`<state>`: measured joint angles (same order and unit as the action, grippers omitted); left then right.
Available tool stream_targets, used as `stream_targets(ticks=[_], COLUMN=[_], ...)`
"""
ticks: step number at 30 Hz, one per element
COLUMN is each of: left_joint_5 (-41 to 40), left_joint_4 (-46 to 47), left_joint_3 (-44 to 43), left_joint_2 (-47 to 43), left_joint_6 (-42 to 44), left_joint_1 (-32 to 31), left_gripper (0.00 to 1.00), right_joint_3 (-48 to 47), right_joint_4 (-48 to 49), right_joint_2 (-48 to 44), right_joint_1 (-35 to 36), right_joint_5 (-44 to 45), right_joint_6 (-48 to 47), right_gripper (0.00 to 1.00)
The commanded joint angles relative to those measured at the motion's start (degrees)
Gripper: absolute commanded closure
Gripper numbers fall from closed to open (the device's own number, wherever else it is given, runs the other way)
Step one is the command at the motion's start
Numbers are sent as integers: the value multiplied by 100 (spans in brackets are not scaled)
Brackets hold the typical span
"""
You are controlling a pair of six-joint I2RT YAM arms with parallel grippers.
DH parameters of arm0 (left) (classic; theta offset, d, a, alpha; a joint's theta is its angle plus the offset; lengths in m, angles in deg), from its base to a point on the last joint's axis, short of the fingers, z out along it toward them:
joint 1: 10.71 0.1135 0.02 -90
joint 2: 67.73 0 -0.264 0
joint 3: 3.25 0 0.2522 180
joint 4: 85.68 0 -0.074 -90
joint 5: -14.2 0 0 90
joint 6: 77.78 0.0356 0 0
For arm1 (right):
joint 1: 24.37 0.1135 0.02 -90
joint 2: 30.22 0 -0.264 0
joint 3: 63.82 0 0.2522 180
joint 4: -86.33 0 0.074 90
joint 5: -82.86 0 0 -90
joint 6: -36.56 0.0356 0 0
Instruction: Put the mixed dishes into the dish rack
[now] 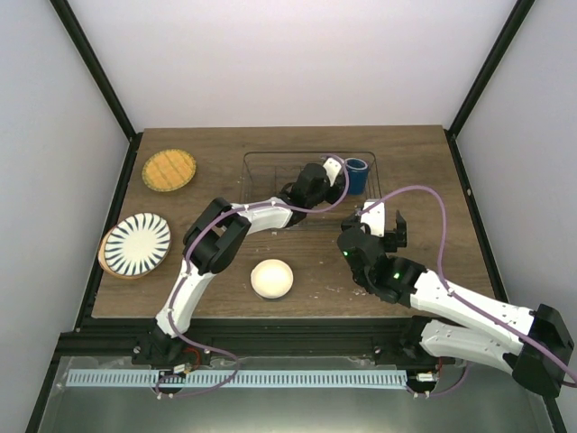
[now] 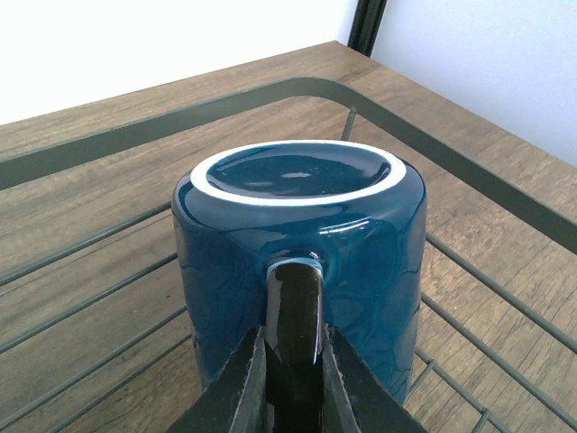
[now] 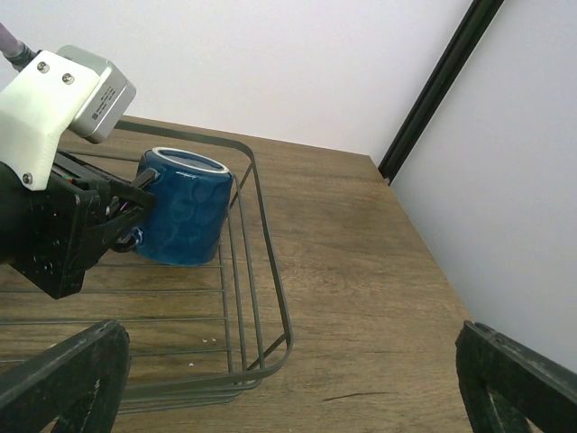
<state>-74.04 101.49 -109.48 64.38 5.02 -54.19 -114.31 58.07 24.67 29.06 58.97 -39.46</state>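
Observation:
The dark blue cup point(image 2: 297, 234) is upside down, base up, inside the far right corner of the wire dish rack point(image 1: 261, 161). My left gripper point(image 2: 293, 383) is shut on its handle. In the right wrist view the cup point(image 3: 185, 216) sits low at the rack point(image 3: 270, 262) floor, slightly tilted. From above, the cup point(image 1: 358, 173) shows just past the left gripper point(image 1: 335, 173). My right gripper point(image 1: 383, 225) stands open and holds nothing, at the rack's near right corner. A cream bowl point(image 1: 272, 278) lies near the table's front. The orange-yellow plate point(image 1: 169, 170) lies far left. The striped plate point(image 1: 137, 244) rests on the tan plate point(image 1: 105, 259).
The left arm point(image 1: 257, 215) reaches across the rack's near rim. The right arm point(image 1: 451, 302) comes in from the lower right. Black frame posts point(image 1: 469, 99) rise at the table's back corners. The table's right edge point(image 3: 397, 189) lies close past the rack.

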Motion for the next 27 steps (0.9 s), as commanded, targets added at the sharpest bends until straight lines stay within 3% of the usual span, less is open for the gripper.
stream_targets(ticks=[1,6,21,27], left_joint_5=[60,125,-165,-208], left_joint_4=[577,612,274,191], left_joint_3=[-51,92,598,880], left_joint_2=[-62,-115,-490,-676], left_joint_6=[6,-20,31,86], left_joint_1=[2,-1,6,4], left_gripper=[82,60,41,24], right_joint_3=[-173,-163,-198,-198], right_joint_4=[131,132,-22,-101], right_joint_2=[-5,-13,-235,-286], right_joint_1=[-10,-8,-9,-8], right_joint_5=[117,111,17,8], right_joint_6=[-12,-9,90,172], right_gripper=[0,0,0,0])
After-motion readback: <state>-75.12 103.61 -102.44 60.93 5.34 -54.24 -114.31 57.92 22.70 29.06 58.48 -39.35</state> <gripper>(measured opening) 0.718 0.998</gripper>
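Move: The blue mug's body lies just beyond the left fingers, already pinching its handle: about 4 cm ahead, 5 cm to the right and about level. The rack's right rail runs roughly 10 cm to the right and 2 cm ahead, while the rack's middle is some 7 cm left and 2 cm ahead, both a little lower. From the waiting right gripper, the mug is about 22 cm ahead, 5 cm left and 11 cm lower. Open the left gripper from nearly shut to well open and let go of the mug's handle, lifting about 1 cm as the fingers part. Then ease back, left and down, away from the mug's body by some 2 cm each way, keeping the fingers astride the handle and the wrist's attitude almost unchanged. ##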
